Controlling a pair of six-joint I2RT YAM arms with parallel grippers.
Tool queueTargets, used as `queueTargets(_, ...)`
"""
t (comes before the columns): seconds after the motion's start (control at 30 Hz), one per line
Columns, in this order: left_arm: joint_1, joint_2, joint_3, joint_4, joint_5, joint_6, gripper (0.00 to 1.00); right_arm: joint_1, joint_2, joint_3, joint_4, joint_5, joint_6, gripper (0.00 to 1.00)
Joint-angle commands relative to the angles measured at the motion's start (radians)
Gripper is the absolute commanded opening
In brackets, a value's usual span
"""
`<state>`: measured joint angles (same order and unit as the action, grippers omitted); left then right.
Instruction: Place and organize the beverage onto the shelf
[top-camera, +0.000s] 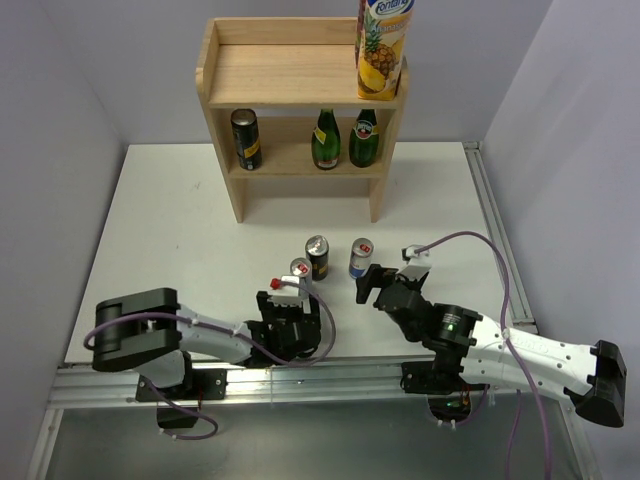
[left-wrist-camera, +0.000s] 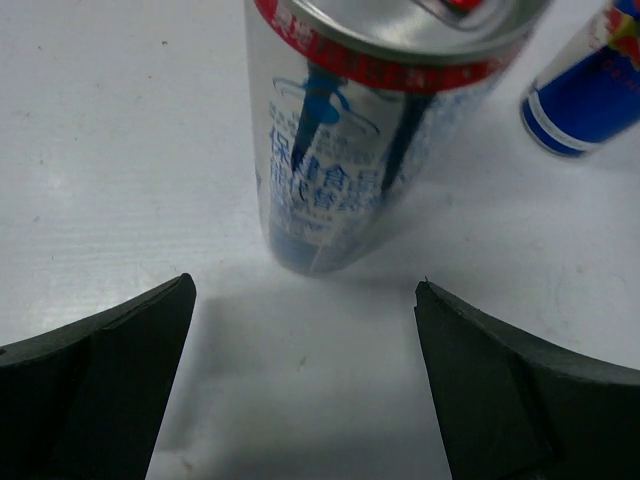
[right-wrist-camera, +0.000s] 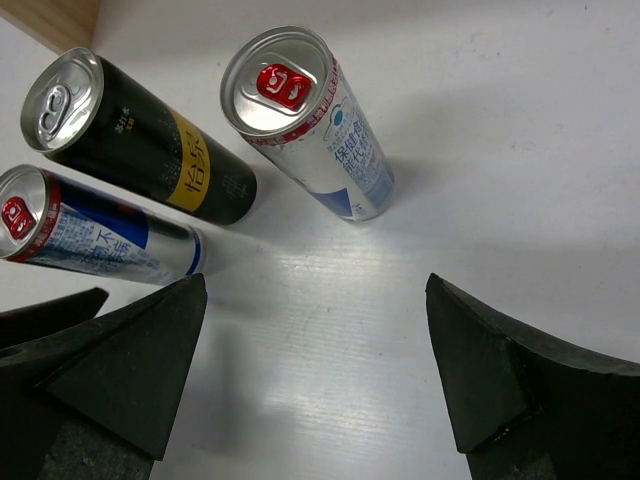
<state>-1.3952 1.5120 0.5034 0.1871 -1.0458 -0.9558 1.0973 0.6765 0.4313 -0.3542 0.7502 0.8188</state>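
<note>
The light-wood shelf (top-camera: 300, 75) stands at the back. Its lower tier holds a dark can (top-camera: 245, 138) and two green bottles (top-camera: 325, 140) (top-camera: 364, 138). On the table stand a second dark can (top-camera: 317, 257) (right-wrist-camera: 140, 140) and two silver-blue cans. My left gripper (top-camera: 297, 292) (left-wrist-camera: 304, 282) is open and empty. One silver-blue can (top-camera: 300, 270) (left-wrist-camera: 370, 120) (right-wrist-camera: 310, 120) stands just beyond its fingertips. My right gripper (top-camera: 368, 282) (right-wrist-camera: 316, 280) is open and empty. The other silver-blue can (top-camera: 360, 258) (right-wrist-camera: 90, 235) (left-wrist-camera: 590, 80) stands close by its fingers.
A tall yellow pineapple carton (top-camera: 383, 45) stands on the right end of the shelf's top tier. The white table (top-camera: 180, 220) ends at a metal rail (top-camera: 495, 230) on the right and at grey walls behind.
</note>
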Motion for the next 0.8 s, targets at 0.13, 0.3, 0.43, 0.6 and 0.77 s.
queueTargets(0.13, 0.149, 0.149, 0.035, 0.339, 0.029, 0.204, 0.99, 0.009, -0.015, -0.002, 0.001, 0.029, 0.014, 0.98)
queueTargets(0.3, 0.199, 0.204, 0.044, 0.42, 0.066, 0.275, 0.98, 0.009, -0.026, -0.005, -0.012, 0.043, 0.01, 0.98)
queueTargets(0.43, 0.226, 0.211, 0.053, 0.443, 0.07, 0.296, 0.91, 0.009, -0.02, -0.005, -0.017, 0.044, 0.01, 0.98)
queueTargets(0.6, 0.237, 0.198, 0.067, 0.414, 0.044, 0.307, 0.36, 0.009, -0.015, 0.001, -0.012, 0.044, 0.005, 0.98)
queueTargets(0.77, 0.249, 0.113, 0.082, 0.274, 0.021, 0.273, 0.0, 0.009, -0.011, 0.007, -0.012, 0.044, 0.002, 0.98)
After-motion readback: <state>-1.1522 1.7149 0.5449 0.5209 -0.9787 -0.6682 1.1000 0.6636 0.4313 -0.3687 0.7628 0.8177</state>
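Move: The silver-and-blue can with the red tab that the left hand is after stands upright about 6 cm straight ahead of its open fingers, its middle some 1 cm higher. Just behind it is the black can, about 11 cm ahead and 5 cm to the right; the second silver-and-blue can is roughly 11 cm ahead and 14 cm to the right. From the right hand, the can aimed at lies about 14 cm left, 4 cm ahead and 6 cm lower. The near silver-and-blue can is taken between the left hand's fingers: the hand goes forward about 7 cm, sinking slightly, wide-open fingers passing either side of the can's body. As the advance eases off, the fingers close and stop a little over half open, pinching the can. The wrist barely turns. ##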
